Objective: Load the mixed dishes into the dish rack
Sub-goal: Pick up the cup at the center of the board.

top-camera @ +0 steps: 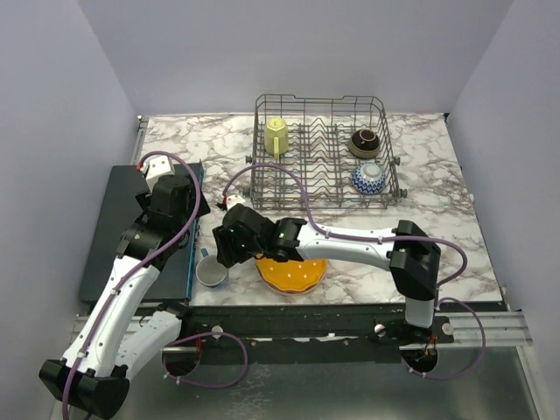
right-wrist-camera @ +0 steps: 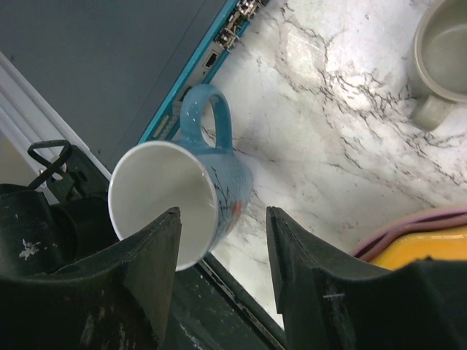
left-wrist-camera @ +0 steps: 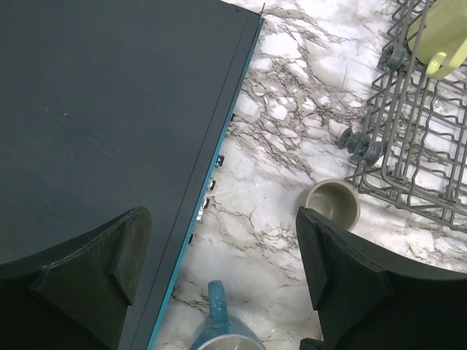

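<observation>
A blue mug [right-wrist-camera: 219,175] stands near the table's front edge beside the dark mat, and shows in the top view as the blue mug [top-camera: 212,273]. My right gripper [right-wrist-camera: 223,215] is open astride the mug's wall, with one finger over its white mouth and the other outside its body. My left gripper [left-wrist-camera: 222,219] hangs open and empty over the mat's edge, the blue mug's handle [left-wrist-camera: 216,302] below it. A grey mug [left-wrist-camera: 332,204] sits by the corner of the dish rack [top-camera: 322,197]. An orange scalloped plate [top-camera: 293,274] lies under my right arm.
The rack holds a yellow mug [top-camera: 276,136], a brown bowl [top-camera: 364,142] and a blue patterned bowl [top-camera: 369,178]. The dark mat [top-camera: 109,236] covers the left side. A purple cable [right-wrist-camera: 408,226] crosses above the orange plate.
</observation>
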Available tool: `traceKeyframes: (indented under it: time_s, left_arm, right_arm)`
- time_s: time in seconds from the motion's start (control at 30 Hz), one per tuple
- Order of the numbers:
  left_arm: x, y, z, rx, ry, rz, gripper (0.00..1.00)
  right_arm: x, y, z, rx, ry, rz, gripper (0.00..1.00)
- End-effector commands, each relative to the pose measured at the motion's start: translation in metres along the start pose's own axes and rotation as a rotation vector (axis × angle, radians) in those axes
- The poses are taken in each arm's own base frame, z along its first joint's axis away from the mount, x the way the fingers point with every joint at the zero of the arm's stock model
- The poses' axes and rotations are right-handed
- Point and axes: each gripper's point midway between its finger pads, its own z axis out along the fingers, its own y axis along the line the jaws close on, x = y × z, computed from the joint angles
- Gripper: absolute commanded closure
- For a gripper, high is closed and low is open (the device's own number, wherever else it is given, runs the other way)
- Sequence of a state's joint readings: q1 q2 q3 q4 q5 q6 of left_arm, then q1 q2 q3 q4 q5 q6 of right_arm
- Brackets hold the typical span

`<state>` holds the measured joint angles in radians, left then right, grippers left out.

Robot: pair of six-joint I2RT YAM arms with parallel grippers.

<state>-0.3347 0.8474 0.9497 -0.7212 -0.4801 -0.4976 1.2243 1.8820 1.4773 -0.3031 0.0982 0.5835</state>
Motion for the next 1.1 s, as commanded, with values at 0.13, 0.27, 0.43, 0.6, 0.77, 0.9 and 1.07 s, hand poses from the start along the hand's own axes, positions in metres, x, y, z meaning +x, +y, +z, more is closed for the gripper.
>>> traceKeyframes:
  time_s: [0.13, 0.27, 0.43, 0.6, 0.77, 0.9, 1.07]
  left_arm:
    - [-0.003, 0.003, -0.002, 0.006, -0.028, -0.031, 0.13]
    - [-0.006, 0.006, -0.005, -0.002, -0.047, -0.039, 0.13]
    - [-0.007, 0.006, -0.006, 0.002, -0.052, -0.042, 0.13]
    - [-0.007, 0.006, -0.007, 0.007, -0.056, -0.046, 0.13]
    - [-0.006, 0.006, -0.007, 0.009, -0.053, -0.044, 0.13]
    - [-0.006, 0.006, -0.006, 0.01, -0.052, -0.042, 0.13]
    - [-0.005, 0.006, -0.006, 0.008, -0.049, -0.041, 0.13]
  right_arm:
    - [0.009, 0.001, 0.021, 0.054, 0.053, -0.019, 0.48]
    - [0.015, -0.004, 0.026, 0.085, 0.08, -0.022, 0.5]
    - [0.025, -0.007, 0.03, 0.102, 0.11, -0.021, 0.52]
    - [0.032, -0.01, 0.03, 0.118, 0.127, -0.022, 0.56]
    - [0.036, -0.011, 0.03, 0.124, 0.135, -0.024, 0.61]
    - [0.042, -0.012, 0.031, 0.126, 0.15, -0.025, 0.66]
    - [0.046, -0.013, 0.031, 0.129, 0.159, -0.025, 0.74]
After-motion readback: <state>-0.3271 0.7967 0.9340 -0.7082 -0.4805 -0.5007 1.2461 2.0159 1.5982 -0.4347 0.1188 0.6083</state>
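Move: The blue cup stands just off the right hand's fingertips, its middle about 4 cm to the left, 2 cm back and some 8 cm below. From that hand the grey cup is about 12 cm ahead and 5 cm right, the orange plate 17 cm right and 1 cm ahead, the dark flat box 23 cm left and 8 cm ahead, all roughly 10 to 12 cm down. From the left hand the blue cup lies about 12 cm back, 6 cm right and 18 cm below. The right hand sinks about 4 cm onto the near wall of the blue cup, first edging a good centimetre left over the cup, then easing back right about as much while the fingers tip some 10 degrees steeper. The part-open fingers close to roughly half their gap, one coming down inside the rim and the other outside, so the wall on the cup's right, forward side ends up between them, not yet clearly pinched. ##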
